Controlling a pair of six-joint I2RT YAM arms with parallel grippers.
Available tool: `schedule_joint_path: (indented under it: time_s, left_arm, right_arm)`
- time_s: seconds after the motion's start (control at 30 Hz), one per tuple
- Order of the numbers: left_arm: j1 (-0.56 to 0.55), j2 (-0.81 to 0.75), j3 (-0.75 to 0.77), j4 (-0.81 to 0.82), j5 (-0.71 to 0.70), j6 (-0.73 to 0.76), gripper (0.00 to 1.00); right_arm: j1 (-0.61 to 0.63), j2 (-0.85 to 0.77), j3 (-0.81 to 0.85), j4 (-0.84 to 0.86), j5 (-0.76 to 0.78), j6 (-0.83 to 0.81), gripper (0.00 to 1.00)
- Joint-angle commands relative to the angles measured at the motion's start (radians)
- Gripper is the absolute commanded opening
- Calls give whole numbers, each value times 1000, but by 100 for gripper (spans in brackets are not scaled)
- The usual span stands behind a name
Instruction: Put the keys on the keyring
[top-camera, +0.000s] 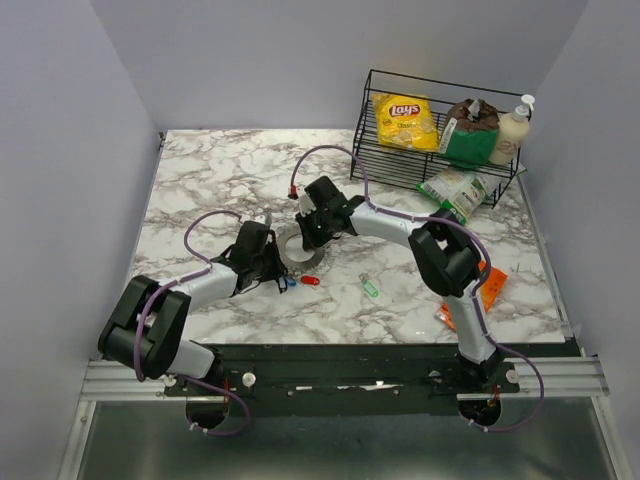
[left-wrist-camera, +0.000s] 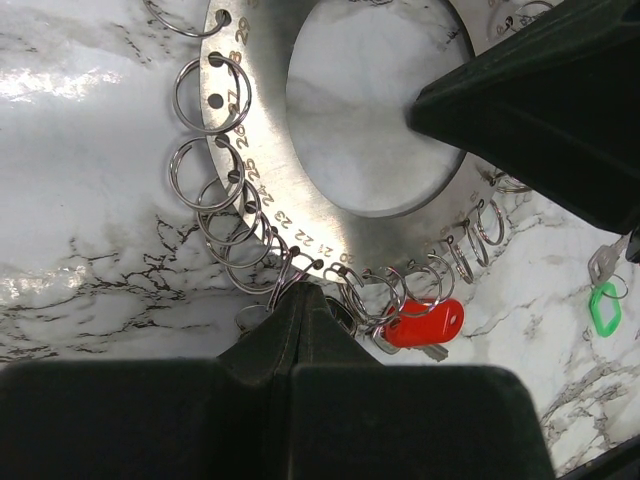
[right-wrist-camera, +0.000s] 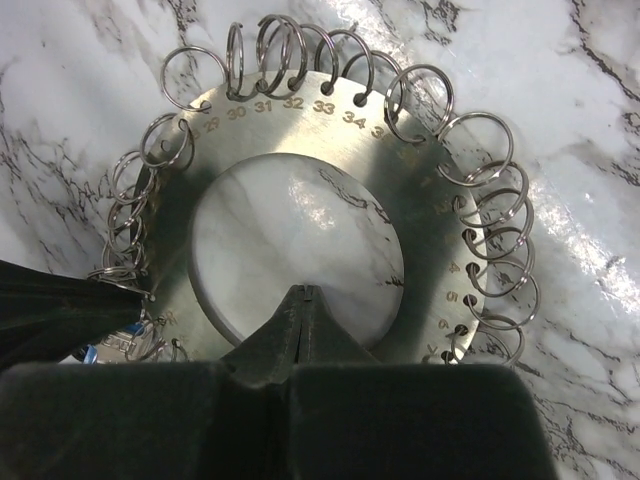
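The keyring (top-camera: 297, 260) is a flat grey metal disc with an open centre, numbered holes and many small split rings round its rim (left-wrist-camera: 260, 100) (right-wrist-camera: 425, 240). My left gripper (left-wrist-camera: 300, 291) is shut, its tips touching a split ring at the near rim; whether it pinches that ring I cannot tell. My right gripper (right-wrist-camera: 308, 292) is shut over the open centre, by the inner edge. The red key (left-wrist-camera: 425, 323) (top-camera: 310, 281) lies against the rim among the split rings. A blue key (top-camera: 288, 283) lies beside it. The pale green key (left-wrist-camera: 604, 308) (top-camera: 370, 287) lies apart to the right.
A black wire basket (top-camera: 372, 150) at the back right holds a yellow crisp packet (top-camera: 405, 120), a green bag and a pump bottle (top-camera: 512, 130). A green packet (top-camera: 458, 190) lies before it. An orange packet (top-camera: 490, 290) lies beside the right arm.
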Motion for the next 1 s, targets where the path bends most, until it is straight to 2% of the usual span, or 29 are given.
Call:
schedule_joint_path:
  time_s: [0.0, 0.17, 0.33, 0.7, 0.97]
  left_arm:
    - [6, -21, -8, -38, -8, 24, 0]
    - [6, -25, 23, -84, -18, 64, 0]
    - [6, -12, 47, -101, -23, 90, 1]
    - [5, 96, 124, -107, 12, 130, 4]
    - [5, 97, 208, -197, -47, 188, 6]
  right_arm:
    - [7, 19, 22, -190, 85, -23, 1]
    - [10, 39, 56, -301, 30, -17, 1]
    - [13, 5, 7, -362, -12, -13, 1]
    - [52, -97, -125, -300, -152, 13, 1]
    - [59, -133, -126, -229, -190, 44, 1]
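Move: The right gripper's shut tips stand inside the hole of the metal keyring disc, whose centre is about 1 cm to their left and 1 cm below. The red key tag lies some 9 cm straight back from them; the blue tag is equally far back and 4 cm left. For the left gripper, shut at the disc's ringed edge, that centre is about 6 cm ahead and 6 cm right, with the blue tag 2 cm back and 2 cm right of its tips. Swing the disc round the left gripper: keep the right fingers shut and low in the hole, ease them slightly right, then draw them straight back about 10 cm against the hole's near rim, tilting the wrist under 20 degrees. Keep the left tips all but shut at the rings near hole 21 as the pivot, letting them back off slightly, then nudge forward some 2 cm. ##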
